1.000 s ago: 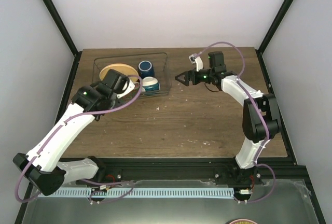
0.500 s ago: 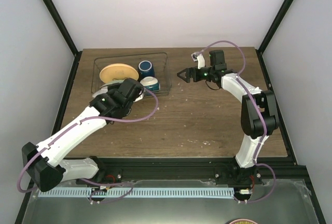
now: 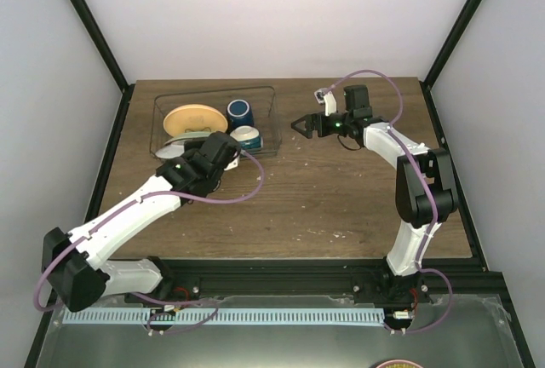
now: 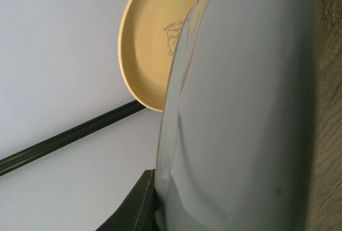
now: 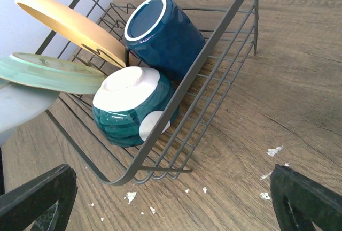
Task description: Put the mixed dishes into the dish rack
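Note:
The wire dish rack (image 3: 268, 117) stands at the back left of the table. In it the orange-yellow plate (image 3: 192, 118) leans, the dark blue mug (image 3: 240, 112) stands upside down, and the white-and-teal bowl (image 3: 247, 136) lies beside it. My left gripper (image 3: 196, 145) is shut on the white plate (image 3: 179, 139) at the rack's near edge. In the left wrist view the plate's pale underside (image 4: 251, 108) fills the frame, with one finger (image 4: 136, 209) against its rim and the orange plate (image 4: 152, 38) behind. My right gripper (image 3: 298, 125) is open and empty, right of the rack.
The right wrist view shows the rack's wire side (image 5: 214, 60), mug (image 5: 163, 33), bowl (image 5: 131, 108), orange plate (image 5: 69, 25) and mint plate (image 5: 48, 73). White crumbs (image 5: 275, 151) lie on the wood. Black frame posts and white walls close in the table.
My left arm has moved slightly right with the white plate, uncovering more of the orange plate. The right gripper has moved slightly back.

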Controlling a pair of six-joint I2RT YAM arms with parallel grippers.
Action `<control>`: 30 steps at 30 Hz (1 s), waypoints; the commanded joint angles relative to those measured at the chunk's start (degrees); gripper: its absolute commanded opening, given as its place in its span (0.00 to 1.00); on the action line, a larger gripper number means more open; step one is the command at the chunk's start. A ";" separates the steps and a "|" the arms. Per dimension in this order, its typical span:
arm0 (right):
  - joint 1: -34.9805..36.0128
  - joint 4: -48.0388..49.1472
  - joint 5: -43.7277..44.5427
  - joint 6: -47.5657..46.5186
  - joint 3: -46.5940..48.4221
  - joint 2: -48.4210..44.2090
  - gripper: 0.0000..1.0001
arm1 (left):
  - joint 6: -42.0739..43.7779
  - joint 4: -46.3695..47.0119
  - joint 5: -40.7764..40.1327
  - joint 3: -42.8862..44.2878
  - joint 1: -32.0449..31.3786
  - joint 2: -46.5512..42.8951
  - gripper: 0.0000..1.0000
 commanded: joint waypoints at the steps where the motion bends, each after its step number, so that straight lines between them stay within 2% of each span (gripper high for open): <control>1: -0.61 0.82 -1.48 -0.04 -0.24 0.56 1.00 | 0.08 6.61 -3.73 0.08 -0.10 0.13 0.00; 26: -0.60 0.11 -2.11 -0.06 -1.71 0.27 1.00 | -2.53 13.35 1.53 -8.51 5.17 1.23 0.00; 30: -0.60 0.09 -2.06 0.11 -1.61 0.53 1.00 | -3.04 13.21 2.45 -8.63 5.19 2.55 0.13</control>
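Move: The front slot at the left end of the dish rack, where the plate in my left hand is going, lies about 3 cm ahead of that hand, 4 cm to its left and 14 cm down. The green plate stands some 6 cm ahead, 2 cm left of my hand; the yellow plate is straight ahead at 10 cm. The bowl sits about 13 cm to the right and 4 cm ahead. From my right hand the slot is roughly 30 cm left, 4 cm back, 7 cm lower. Keeping the last plate pinched by its rim and steeply tilted, white underside towards me, I lower it with my left hand about 5 cm into the front of the rack, on the near side of the green plate. Straight down at first, then I ease a couple of centimetres left and slightly forward as well, slowing at the end; the wrist barely turns and the fingers stay shut. ##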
